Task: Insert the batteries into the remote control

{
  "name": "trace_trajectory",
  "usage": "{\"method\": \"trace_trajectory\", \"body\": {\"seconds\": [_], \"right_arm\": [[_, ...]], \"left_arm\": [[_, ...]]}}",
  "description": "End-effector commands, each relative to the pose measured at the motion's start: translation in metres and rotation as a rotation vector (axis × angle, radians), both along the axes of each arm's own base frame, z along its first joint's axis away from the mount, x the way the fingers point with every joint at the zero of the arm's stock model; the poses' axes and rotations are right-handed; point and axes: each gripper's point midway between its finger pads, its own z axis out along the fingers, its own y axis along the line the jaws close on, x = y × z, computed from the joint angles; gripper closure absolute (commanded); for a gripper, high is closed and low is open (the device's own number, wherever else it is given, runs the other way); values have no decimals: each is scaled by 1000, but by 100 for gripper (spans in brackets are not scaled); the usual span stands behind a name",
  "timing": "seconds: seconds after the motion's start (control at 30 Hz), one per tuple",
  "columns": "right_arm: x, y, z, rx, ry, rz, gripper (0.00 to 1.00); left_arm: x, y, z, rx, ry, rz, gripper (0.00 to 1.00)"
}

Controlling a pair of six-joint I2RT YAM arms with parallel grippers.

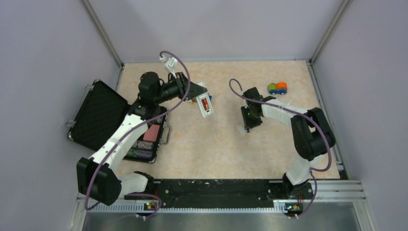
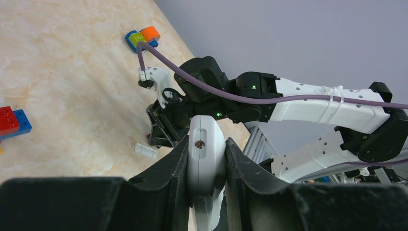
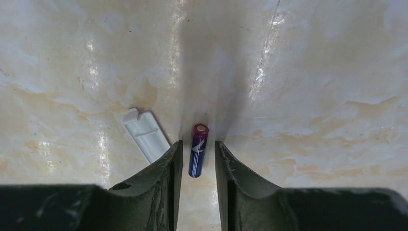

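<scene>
My left gripper is shut on the white remote control, held above the table with its open back up; the red-orange battery sits in its bay. In the left wrist view the remote is clamped between both fingers. My right gripper is open and low over the table, its fingers on either side of the dark blue-purple battery, which lies on the surface with a gap each side. The white back cover lies just left of it, also seen in the left wrist view.
A multicoloured toy brick car stands at the back right. An open black case with striped chips and a pink block lies at the left. Red and blue bricks lie near the remote.
</scene>
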Motion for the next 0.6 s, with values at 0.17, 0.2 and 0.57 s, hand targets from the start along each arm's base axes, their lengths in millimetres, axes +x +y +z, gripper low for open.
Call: {"method": "trace_trajectory", "body": {"seconds": [0.17, 0.2, 0.57], "right_arm": [[10, -2, 2, -13, -44, -26, 98], [12, -3, 5, -15, -58, -28, 100], [22, 59, 161, 466, -596, 215, 100]], "left_arm": [[10, 3, 38, -35, -145, -8, 100], [11, 3, 38, -33, -149, -6, 100], [29, 21, 28, -33, -201, 141, 100]]}}
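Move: Between the right hand's open fingertips lies the loose battery, its middle about 1 cm below the hand point. The white battery cover lies flat some 3 cm to the left of that battery, level with it. The remote, held by the left hand, is roughly 19 cm left, 2 cm back and 29 cm above the right hand. From the left hand, the loose battery is about 22 cm right, 1 cm ahead and 33 cm below. Closing on the loose battery while staying almost in place, the right fingers pinch it by its sides, then the hand lifts quickly, about 5 cm up and 2 cm left, its fingertips swinging some 15 degrees forward and left. The left hand keeps its hold on the remote and eases it about 2 cm forward, and slightly left and up. ##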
